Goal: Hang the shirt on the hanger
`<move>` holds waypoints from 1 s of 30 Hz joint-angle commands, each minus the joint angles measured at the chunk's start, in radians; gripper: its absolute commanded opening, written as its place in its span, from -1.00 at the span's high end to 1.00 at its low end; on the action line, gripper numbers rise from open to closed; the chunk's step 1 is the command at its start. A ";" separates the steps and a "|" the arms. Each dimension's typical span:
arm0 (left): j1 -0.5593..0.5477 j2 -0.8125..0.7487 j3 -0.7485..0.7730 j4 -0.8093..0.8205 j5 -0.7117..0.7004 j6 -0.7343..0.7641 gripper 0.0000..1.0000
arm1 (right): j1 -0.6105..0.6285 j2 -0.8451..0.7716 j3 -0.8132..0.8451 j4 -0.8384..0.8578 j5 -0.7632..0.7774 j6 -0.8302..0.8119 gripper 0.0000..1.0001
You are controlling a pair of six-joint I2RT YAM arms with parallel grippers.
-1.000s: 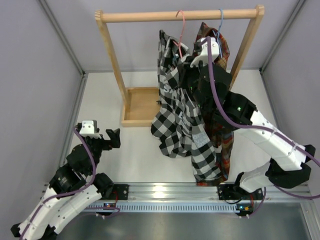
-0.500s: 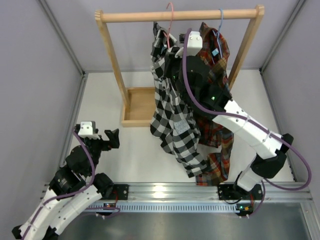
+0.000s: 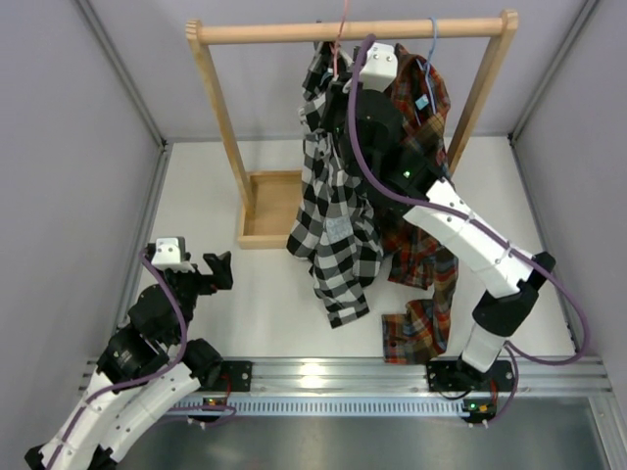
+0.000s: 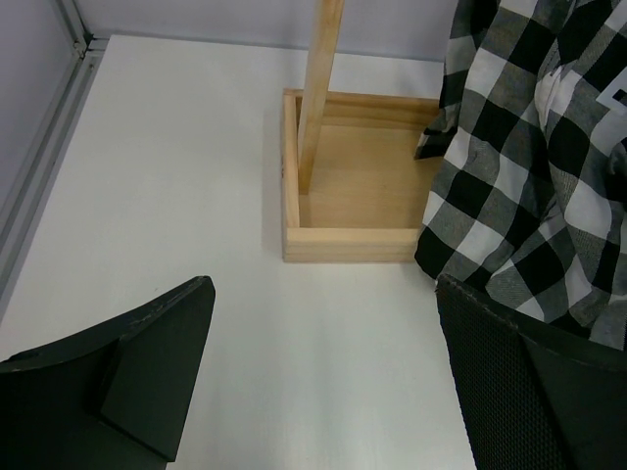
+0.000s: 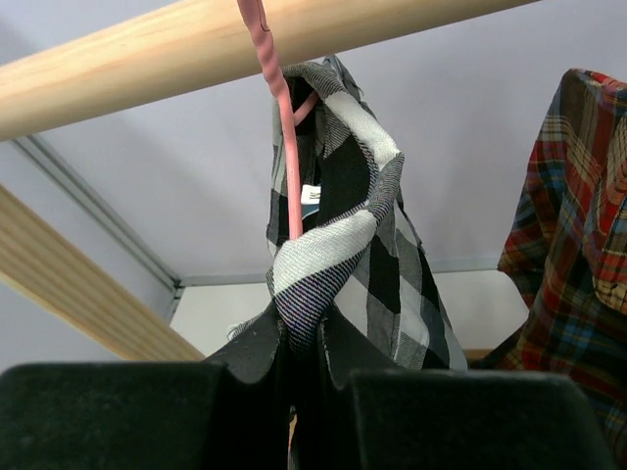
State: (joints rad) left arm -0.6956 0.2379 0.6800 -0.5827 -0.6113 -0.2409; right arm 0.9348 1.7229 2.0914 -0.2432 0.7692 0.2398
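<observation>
The black-and-white check shirt hangs from the pink hanger, whose hook reaches the wooden rail. In the right wrist view the pink hook crosses the rail. My right gripper is shut on the shirt's collar fabric by the hanger neck; it shows high under the rail in the top view. My left gripper is open and empty, low at the left; its view shows the shirt's hem to the right.
A red, orange and blue plaid shirt hangs on a light blue hanger right of the check shirt. The rack's wooden base tray and upright post stand at the left of the shirts. Grey walls enclose the white table.
My right arm has moved the check shirt and pink hanger back and left, at the same height. The shirt's hem moved back from the front. The left arm stayed put.
</observation>
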 commanded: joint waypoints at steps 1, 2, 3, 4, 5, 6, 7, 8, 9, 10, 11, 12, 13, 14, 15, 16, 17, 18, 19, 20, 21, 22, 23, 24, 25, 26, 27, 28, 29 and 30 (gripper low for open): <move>0.011 0.000 -0.007 0.053 0.012 -0.014 -0.96 | -0.043 0.007 0.041 0.033 -0.039 0.032 1.00; 0.013 0.001 -0.008 0.057 0.016 -0.014 -0.96 | -0.059 0.009 0.035 0.027 -0.056 0.048 1.00; 0.013 0.006 -0.008 0.055 0.019 -0.014 -0.96 | -0.065 0.006 0.019 0.024 -0.065 0.055 1.00; 0.015 0.006 -0.008 0.055 0.021 -0.012 -0.96 | -0.067 0.003 0.009 0.018 -0.068 0.059 1.00; 0.016 0.006 -0.008 0.055 0.024 -0.012 -0.96 | -0.068 -0.003 -0.004 0.016 -0.073 0.061 1.00; 0.019 0.006 -0.007 0.057 0.024 -0.012 -0.96 | -0.068 -0.009 -0.026 0.018 -0.079 0.064 1.00; 0.021 0.006 -0.008 0.055 0.025 -0.011 -0.96 | -0.067 -0.014 -0.042 0.019 -0.082 0.067 1.00; 0.024 0.005 -0.007 0.055 0.024 -0.011 -0.96 | -0.068 -0.028 -0.054 0.024 -0.084 0.073 1.00; 0.028 0.006 -0.008 0.055 0.025 -0.011 -0.96 | -0.067 -0.035 -0.092 0.033 -0.084 0.076 1.00; 0.031 0.008 -0.008 0.055 0.027 -0.012 -0.96 | -0.068 -0.043 -0.111 0.044 -0.085 0.078 1.00; 0.034 0.006 -0.008 0.055 0.027 -0.012 -0.96 | -0.065 -0.055 -0.125 0.050 -0.085 0.085 1.00; 0.041 0.006 -0.007 0.057 0.027 -0.012 -0.96 | -0.067 -0.060 -0.148 0.051 -0.082 0.093 1.00; 0.045 0.006 -0.005 0.054 0.027 -0.012 -0.96 | -0.067 -0.066 -0.160 0.053 -0.082 0.098 1.00; 0.047 0.008 -0.007 0.055 0.027 -0.012 -0.96 | -0.062 -0.077 -0.184 0.064 -0.088 0.104 1.00; 0.051 0.008 -0.007 0.055 0.030 -0.012 -0.96 | -0.063 -0.080 -0.194 0.067 -0.090 0.110 1.00; 0.054 0.009 -0.005 0.055 0.033 -0.012 -0.96 | -0.062 -0.086 -0.203 0.065 -0.087 0.115 1.00; 0.056 0.009 -0.007 0.055 0.035 -0.011 -0.96 | -0.056 -0.095 -0.212 0.071 -0.087 0.119 1.00; 0.057 0.011 -0.007 0.055 0.036 -0.012 -0.96 | -0.054 -0.101 -0.231 0.080 -0.085 0.121 1.00; 0.061 0.011 -0.007 0.055 0.036 -0.012 -0.96 | -0.048 -0.111 -0.238 0.088 -0.085 0.122 1.00; 0.061 0.011 -0.007 0.055 0.036 -0.012 -0.96 | -0.047 -0.115 -0.246 0.093 -0.085 0.124 0.97; 0.061 0.011 -0.007 0.055 0.033 -0.012 -0.96 | -0.045 -0.121 -0.257 0.096 -0.087 0.127 0.87; 0.062 0.009 -0.005 0.055 0.031 -0.014 -0.96 | -0.042 -0.132 -0.264 0.099 -0.091 0.125 0.71; 0.062 0.011 -0.005 0.053 0.031 -0.014 -0.96 | -0.041 -0.143 -0.277 0.102 -0.091 0.125 0.64; 0.067 0.011 -0.007 0.055 0.030 -0.014 -0.96 | -0.040 -0.152 -0.283 0.105 -0.094 0.127 0.56; 0.068 0.012 -0.005 0.053 0.028 -0.014 -0.96 | -0.039 -0.173 -0.289 0.108 -0.097 0.125 0.33; 0.071 0.014 -0.007 0.055 0.028 -0.014 -0.96 | -0.039 -0.186 -0.301 0.108 -0.106 0.124 0.24; 0.077 0.018 -0.005 0.055 0.030 -0.012 -0.96 | -0.037 -0.198 -0.307 0.108 -0.108 0.124 0.17; 0.080 0.020 -0.005 0.055 0.030 -0.014 -0.96 | -0.037 -0.227 -0.315 0.108 -0.113 0.121 0.09; 0.091 0.023 -0.004 0.053 0.030 -0.014 -0.96 | -0.037 -0.241 -0.333 0.108 -0.117 0.119 0.08; 0.096 0.024 -0.003 0.057 0.031 -0.014 -0.96 | -0.037 -0.256 -0.343 0.108 -0.123 0.116 0.08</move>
State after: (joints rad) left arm -0.6186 0.2459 0.6785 -0.5823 -0.5877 -0.2420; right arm 0.8894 1.5620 1.7638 -0.2016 0.6693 0.3531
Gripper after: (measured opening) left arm 0.982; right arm 0.456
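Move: My right hand already pinches the checked shirt with the pink hanger inside, its hook standing up at the rail. The stretch of rail it is meant for lies about 6 cm ahead and 8 cm above that hand. The blue hanger is some 13 cm to the right and 6 cm ahead, about level; the left post's top is about 20 cm left, 6 ahead. From my left hand that stretch of rail is roughly 23 cm ahead, 26 right and 32 up. I carry the hanger forward about 2 cm with my right hand, then lower it some 7 cm so the hook comes down onto the rail, tipping the fingers slightly downward. At the bottom I start easing back towards myself and a little right, about 3 cm, opening my fingers roughly halfway and letting go of the shirt. ##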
